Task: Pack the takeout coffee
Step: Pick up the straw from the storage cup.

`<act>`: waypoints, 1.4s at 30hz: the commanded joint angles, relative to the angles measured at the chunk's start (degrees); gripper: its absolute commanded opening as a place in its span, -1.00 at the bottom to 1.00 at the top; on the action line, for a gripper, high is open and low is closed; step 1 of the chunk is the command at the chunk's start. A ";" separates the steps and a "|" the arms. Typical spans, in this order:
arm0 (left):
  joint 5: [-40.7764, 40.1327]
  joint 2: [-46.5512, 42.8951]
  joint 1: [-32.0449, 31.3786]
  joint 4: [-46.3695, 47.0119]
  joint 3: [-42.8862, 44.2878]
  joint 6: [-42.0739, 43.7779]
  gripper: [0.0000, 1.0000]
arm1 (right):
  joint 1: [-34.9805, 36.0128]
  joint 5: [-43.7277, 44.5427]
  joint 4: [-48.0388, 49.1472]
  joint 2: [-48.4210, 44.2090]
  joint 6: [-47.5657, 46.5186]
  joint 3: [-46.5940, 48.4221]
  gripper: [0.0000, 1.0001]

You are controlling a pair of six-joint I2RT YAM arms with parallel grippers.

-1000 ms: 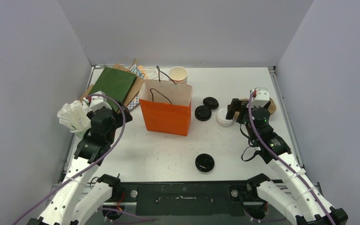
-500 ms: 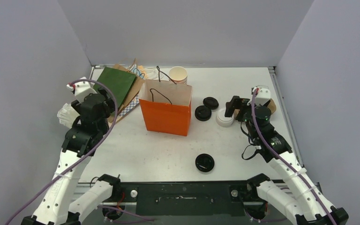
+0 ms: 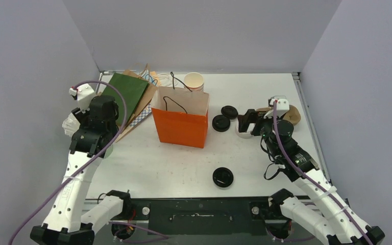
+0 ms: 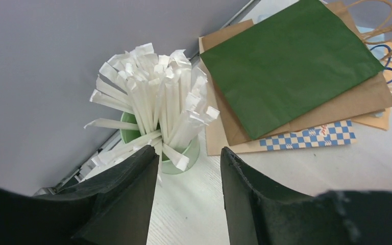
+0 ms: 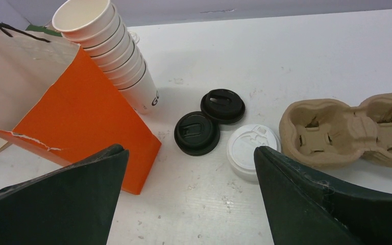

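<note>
An orange paper bag (image 3: 180,120) stands open and upright at mid-table. A round black-lidded thing (image 3: 223,177) sits alone at the front middle; seen from above, its sides are hidden, so I cannot tell whether it is a takeout coffee or a loose lid. My right gripper (image 5: 190,150) is wide open and empty, just above and before a white lid stack (image 5: 252,148) and two black lids (image 5: 197,133). My left gripper (image 4: 189,150) is partly open and holds nothing. It hovers at the far left by a green cup of wrapped straws (image 4: 158,112).
Flat green and brown paper bags (image 4: 291,61) lie at the back left. A leaning stack of lidless white cups (image 5: 109,41) stands behind the orange bag. A pulp cup carrier (image 5: 347,130) sits at the right. Grey walls close in on three sides.
My left arm has swung left and back to the straw cup, and its jaws have narrowed. My right gripper has edged left over the white lids, still wide open.
</note>
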 commanded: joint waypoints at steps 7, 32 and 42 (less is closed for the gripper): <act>7.26 5.70 10.28 13.43 -3.18 5.66 -0.01 | 1.96 3.44 0.57 -2.34 -0.88 0.55 1.00; 12.41 8.43 17.42 14.20 1.73 8.73 -1.00 | 1.96 4.63 -0.28 -2.63 -0.60 0.63 1.00; 13.58 9.80 17.34 9.62 17.94 12.98 -1.00 | 1.96 4.54 0.33 -1.68 -1.02 0.64 1.00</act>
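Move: The straws' tops lie about 6 cm ahead of the left gripper, 8 cm to its left and 9 cm below it. Their storage cup stands about 4 cm ahead, 7 cm left and 24 cm down. The green bag lies flat some 23 cm ahead, 1 cm to the right, 28 cm down; the orange bag stands 8 cm ahead and 30 cm to the right, 18 cm down. From the right gripper, the straws are about 60 cm left, 4 cm ahead and 5 cm down. Sink the left gripper about 7 cm while reaching 5 cm forward and 5 cm left to the near-right edge of the straw tops, fingers half open. Stop there and shut them fully, pinching a straw by its upper end, then draw straight up some 11 cm, letting the fingertips tip up slightly and keeping the grip shut. ##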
